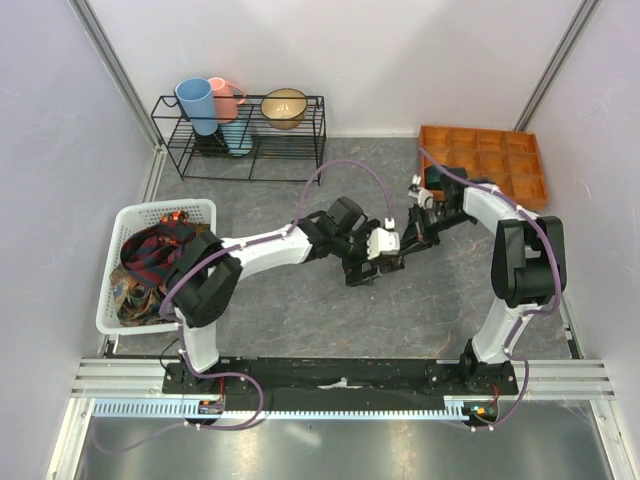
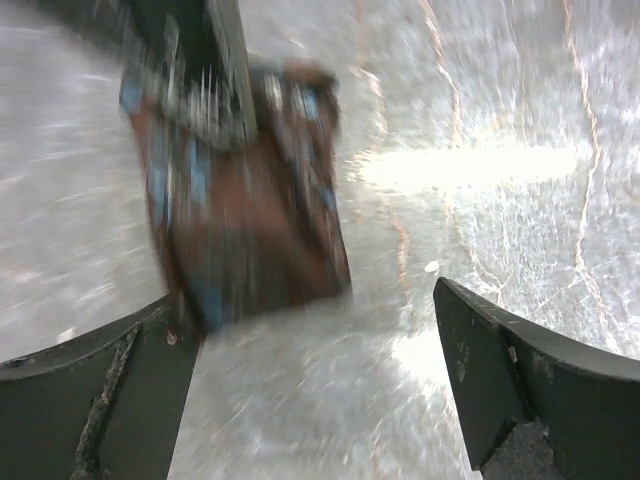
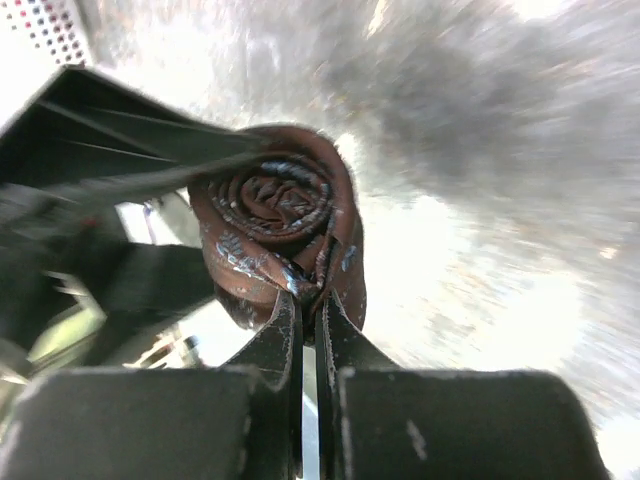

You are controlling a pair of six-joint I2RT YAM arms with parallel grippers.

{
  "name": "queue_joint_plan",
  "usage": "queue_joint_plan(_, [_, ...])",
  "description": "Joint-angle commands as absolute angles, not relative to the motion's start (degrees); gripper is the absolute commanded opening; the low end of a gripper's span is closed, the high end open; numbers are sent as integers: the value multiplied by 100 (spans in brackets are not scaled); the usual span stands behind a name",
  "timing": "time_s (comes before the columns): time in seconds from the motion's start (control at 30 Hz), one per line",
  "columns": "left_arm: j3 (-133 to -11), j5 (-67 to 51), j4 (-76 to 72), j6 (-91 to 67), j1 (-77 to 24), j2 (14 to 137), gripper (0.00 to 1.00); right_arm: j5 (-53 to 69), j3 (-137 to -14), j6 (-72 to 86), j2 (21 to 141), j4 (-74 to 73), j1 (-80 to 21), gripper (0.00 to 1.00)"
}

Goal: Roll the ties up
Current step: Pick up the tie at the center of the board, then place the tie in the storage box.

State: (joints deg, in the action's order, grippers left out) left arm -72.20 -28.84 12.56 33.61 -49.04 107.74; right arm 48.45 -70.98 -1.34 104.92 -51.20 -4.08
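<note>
A maroon-brown tie with pale blue figures is wound into a tight roll. My right gripper is shut on the roll's lower edge. In the left wrist view the same tie hangs blurred from the right gripper's dark fingers above the grey table. My left gripper stands wide open just below and beside it, nothing between its fingers. One left finger lies against the roll's upper left side. From above, the left gripper and right gripper meet mid-table. More ties lie piled in a basket.
A white perforated basket sits at the left edge of the table. An orange compartment tray stands at the back right. A black wire rack with cups and a bowl is at the back. Purple cables loop over both arms.
</note>
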Motion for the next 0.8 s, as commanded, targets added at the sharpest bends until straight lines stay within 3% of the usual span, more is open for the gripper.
queue_joint_plan(0.0, [-7225, -3260, 1617, 2769, -4589, 10047, 100, 4018, -8170, -913, 10230, -5790, 226, 0])
queue_joint_plan(0.4, [-7198, -3392, 1820, 2391, -4193, 9659, 100, 2726, -11983, -1802, 11565, -7295, 1624, 0])
queue_joint_plan(0.77, [-7128, -3384, 1661, 2215, -4008, 9650, 100, 1943, -13254, -1433, 12506, -6698, 1863, 0])
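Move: The right hand, shut on the rolled brown tie, has the orange divided box some 26 cm ahead and 24 cm to its right, its middle about 7 cm lower. The green tie in the box's near-left compartment lies about 22 cm ahead, 12 cm to the right and 6 cm below. From the empty, open left hand the box is roughly 28 cm ahead, 31 cm to the right and 5 cm lower. Still pinching the rolled brown tie in its fingertips, the right hand sweeps right and forward to the orange box, roughly 30 cm over the table, climbing some 10 cm and easing off at the end. Its fingers swing from pointing down-left to down-and-forward, about 45 degrees. The left hand, wide open, backs away up and left by 5 cm or so, with a little forward. ##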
